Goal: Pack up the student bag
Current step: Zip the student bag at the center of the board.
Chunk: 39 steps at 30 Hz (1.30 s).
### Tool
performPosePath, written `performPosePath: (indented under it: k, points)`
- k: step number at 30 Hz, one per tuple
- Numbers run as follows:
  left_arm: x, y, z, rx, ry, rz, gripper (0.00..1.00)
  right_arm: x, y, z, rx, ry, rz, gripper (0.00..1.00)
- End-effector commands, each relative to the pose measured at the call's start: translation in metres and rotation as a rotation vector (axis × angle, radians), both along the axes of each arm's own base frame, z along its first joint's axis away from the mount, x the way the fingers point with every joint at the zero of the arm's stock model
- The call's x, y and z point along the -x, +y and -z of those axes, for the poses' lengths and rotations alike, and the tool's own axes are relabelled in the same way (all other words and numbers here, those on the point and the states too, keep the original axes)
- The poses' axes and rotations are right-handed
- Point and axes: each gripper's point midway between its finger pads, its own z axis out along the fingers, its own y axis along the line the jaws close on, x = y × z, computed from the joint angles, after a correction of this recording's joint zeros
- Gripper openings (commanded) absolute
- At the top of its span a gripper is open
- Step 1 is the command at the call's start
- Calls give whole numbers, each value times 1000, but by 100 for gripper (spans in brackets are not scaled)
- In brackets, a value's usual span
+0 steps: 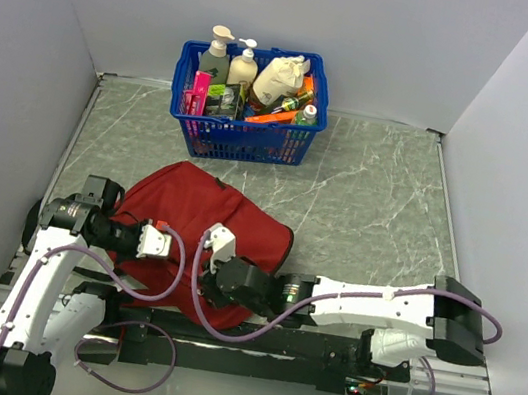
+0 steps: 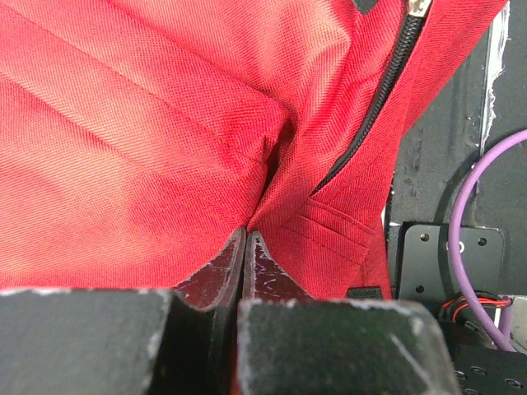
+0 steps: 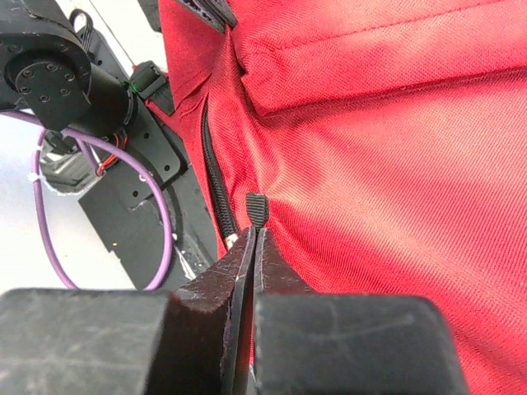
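Observation:
The student bag (image 1: pixel 210 214), dark-red fabric with a black zipper, lies on the table just in front of both arms. My left gripper (image 1: pixel 178 245) comes in from the left. In the left wrist view the left gripper (image 2: pixel 247 233) is shut, pinching a fold of the bag's red fabric (image 2: pixel 148 123) beside the zipper (image 2: pixel 383 90). My right gripper (image 1: pixel 207 271) reaches across to the bag's near edge. Its jaws are shut on the black ribbed zipper pull (image 3: pixel 257 207), which sticks out past the right gripper (image 3: pixel 256 232), next to the zipper track (image 3: pixel 216 185). The bag's inside is hidden.
A blue plastic basket (image 1: pixel 243 138) with bottles and small packets stands at the back of the table against the wall. White walls close in the left, right and back. The black mounting rail (image 1: pixel 320 347) and purple cables run along the near edge.

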Motion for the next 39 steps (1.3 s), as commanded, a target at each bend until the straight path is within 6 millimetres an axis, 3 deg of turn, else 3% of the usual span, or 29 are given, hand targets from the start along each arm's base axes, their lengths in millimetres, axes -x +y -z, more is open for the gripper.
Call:
performPosePath:
  k: [1, 6, 14, 20, 26, 27, 29, 32, 36, 39]
  points:
    - [-5, -4, -16, 24, -57, 15, 1, -1, -7, -7, -29, -12, 37, 0]
    - [-7, 2, -9, -15, -75, 8, 1, 2, -19, -3, -18, -4, 68, 0]
    - [-21, 15, -4, -90, -84, -39, 1, -6, -62, 0, 60, -43, 170, 0]
    - [-39, 31, -16, -172, -145, -85, 1, -17, -87, -6, 96, -92, 229, 0]
    - [-58, 65, -30, -214, -203, -152, 2, -18, -81, -14, 100, -124, 200, 0]
    - [-56, 67, -34, -197, -191, -161, 7, -18, -73, -18, 84, -125, 191, 0]
    - [-45, 51, -43, -113, -138, -119, 20, -15, -64, -21, 72, -126, 159, 0]
    - [-48, 30, -83, 17, -214, -125, 57, -12, -45, -25, 52, -126, 121, 0]
    - [-27, -4, -105, 114, -272, -12, 73, -12, -26, -31, 30, -137, 86, 0]
    - [3, -41, -116, 265, -149, 94, 81, -17, -21, -35, 15, -133, 81, 0]
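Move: Pinched in the shut right fingers is the bag's black zip pull; the bag's right edge lies some 15 cm to this hand's right and 9 cm ahead, a little lower. The left hand, shut on a fold of red fabric, has the zip pull about 10 cm to its right, 4 cm back and roughly level. The zip's left end is only about 3 cm back and 2 cm right of the left fingertips. Dragging the zip pull, the right hand goes about 6 cm to the right along the bag's near side, dipping a little and rising again, then comes back some 2 cm left and sinks, still gripping. The left hand keeps its pinch at first, easing forward and left, then opens wide, lets go of the fabric and rises about 9 cm, ending forward of its start. ##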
